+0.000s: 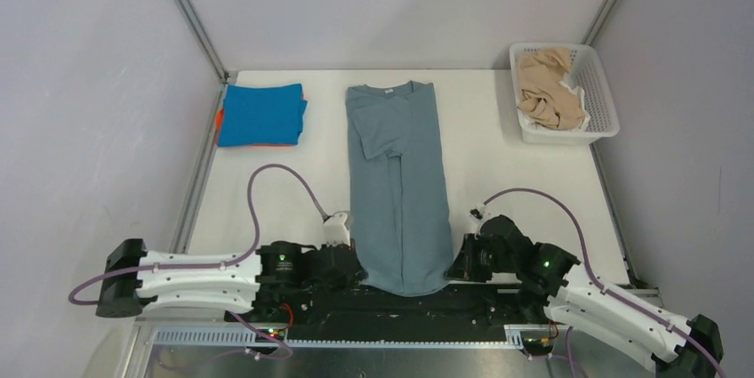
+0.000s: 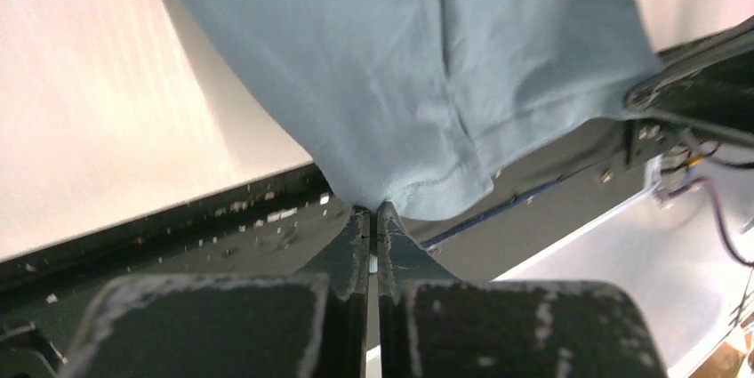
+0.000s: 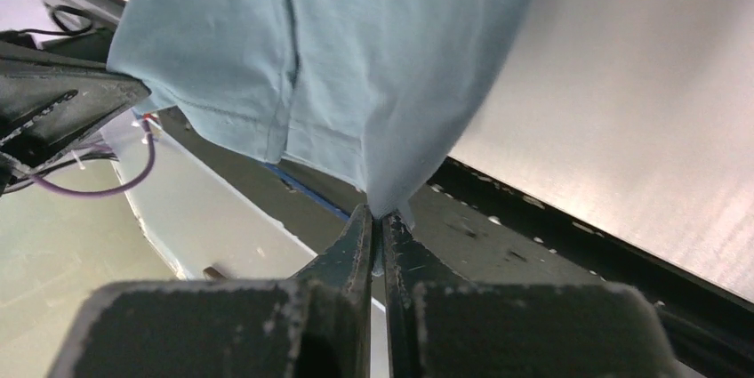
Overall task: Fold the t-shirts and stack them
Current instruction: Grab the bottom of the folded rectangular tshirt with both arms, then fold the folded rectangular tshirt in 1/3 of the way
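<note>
A grey-blue t-shirt (image 1: 397,178) lies in a long narrow fold down the middle of the table, collar at the far end, hem hanging over the near edge. My left gripper (image 1: 360,273) is shut on the hem's left corner (image 2: 369,196). My right gripper (image 1: 451,271) is shut on the hem's right corner (image 3: 384,200). A folded bright blue t-shirt (image 1: 260,114) rests on an orange one (image 1: 219,120) at the far left. Crumpled beige t-shirts (image 1: 547,87) fill the basket.
The white lattice basket (image 1: 597,93) stands at the far right corner. A black rail (image 1: 400,302) runs along the near table edge under the hem, between the two arm bases. Purple cables (image 1: 267,178) loop over the table by each arm.
</note>
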You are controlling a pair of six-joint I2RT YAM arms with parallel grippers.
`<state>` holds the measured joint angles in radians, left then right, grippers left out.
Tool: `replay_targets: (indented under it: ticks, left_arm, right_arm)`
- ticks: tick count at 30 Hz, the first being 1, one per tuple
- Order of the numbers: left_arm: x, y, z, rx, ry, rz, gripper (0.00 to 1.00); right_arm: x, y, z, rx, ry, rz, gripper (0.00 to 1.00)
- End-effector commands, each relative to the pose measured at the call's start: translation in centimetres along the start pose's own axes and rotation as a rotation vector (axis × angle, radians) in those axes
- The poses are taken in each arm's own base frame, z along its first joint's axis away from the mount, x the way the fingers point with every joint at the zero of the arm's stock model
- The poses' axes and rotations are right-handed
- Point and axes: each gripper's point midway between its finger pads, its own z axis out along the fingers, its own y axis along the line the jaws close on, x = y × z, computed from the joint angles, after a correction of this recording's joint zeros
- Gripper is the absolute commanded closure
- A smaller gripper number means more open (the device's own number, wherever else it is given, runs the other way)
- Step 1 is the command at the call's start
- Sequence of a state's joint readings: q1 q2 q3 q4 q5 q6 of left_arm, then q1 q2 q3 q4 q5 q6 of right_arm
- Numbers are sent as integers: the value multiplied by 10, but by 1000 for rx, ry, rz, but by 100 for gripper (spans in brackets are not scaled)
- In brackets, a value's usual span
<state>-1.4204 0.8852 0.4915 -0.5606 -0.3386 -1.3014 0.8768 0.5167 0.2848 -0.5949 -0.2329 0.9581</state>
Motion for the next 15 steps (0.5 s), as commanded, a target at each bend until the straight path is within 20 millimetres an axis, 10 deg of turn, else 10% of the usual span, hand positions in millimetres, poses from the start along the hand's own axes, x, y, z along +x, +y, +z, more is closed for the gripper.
replay_targets:
  ticks: [1, 15]
  left_arm:
    - [-59, -22, -15, 77, -220, 23, 100]
    - [-174, -22, -15, 65, -441, -9, 100]
  right_arm:
    - [-37, 45, -11, -87, -116, -84, 97]
    - [-156, 92, -23, -195, -426, -51, 99]
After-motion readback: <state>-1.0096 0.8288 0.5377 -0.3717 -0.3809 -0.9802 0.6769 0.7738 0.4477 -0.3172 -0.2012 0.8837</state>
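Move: Both hands already hold the bottom corners of the folded grey-blue t-shirt, roughly 5 cm above the table at its near edge. The collar end they head towards lies about 45 cm ahead of the left hand and 7 cm to its right; from the right hand, 45 cm ahead and 14 cm left. The folded sleeve is some 36 cm ahead of the left hand and 4 cm right, the blue stack about 38 cm ahead and 28 cm left. Fingers shut, both hands keep their pinch on the t-shirt's bottom corners and carry the hem forward over the shirt towards the collar, the left about 12 cm, the right about 10 cm. Both rise some 6 cm, mostly early on, while the wrists tip the fingers up and forward by 10 to 15 degrees and turn slightly, the left counter-clockwise, the right clockwise. ##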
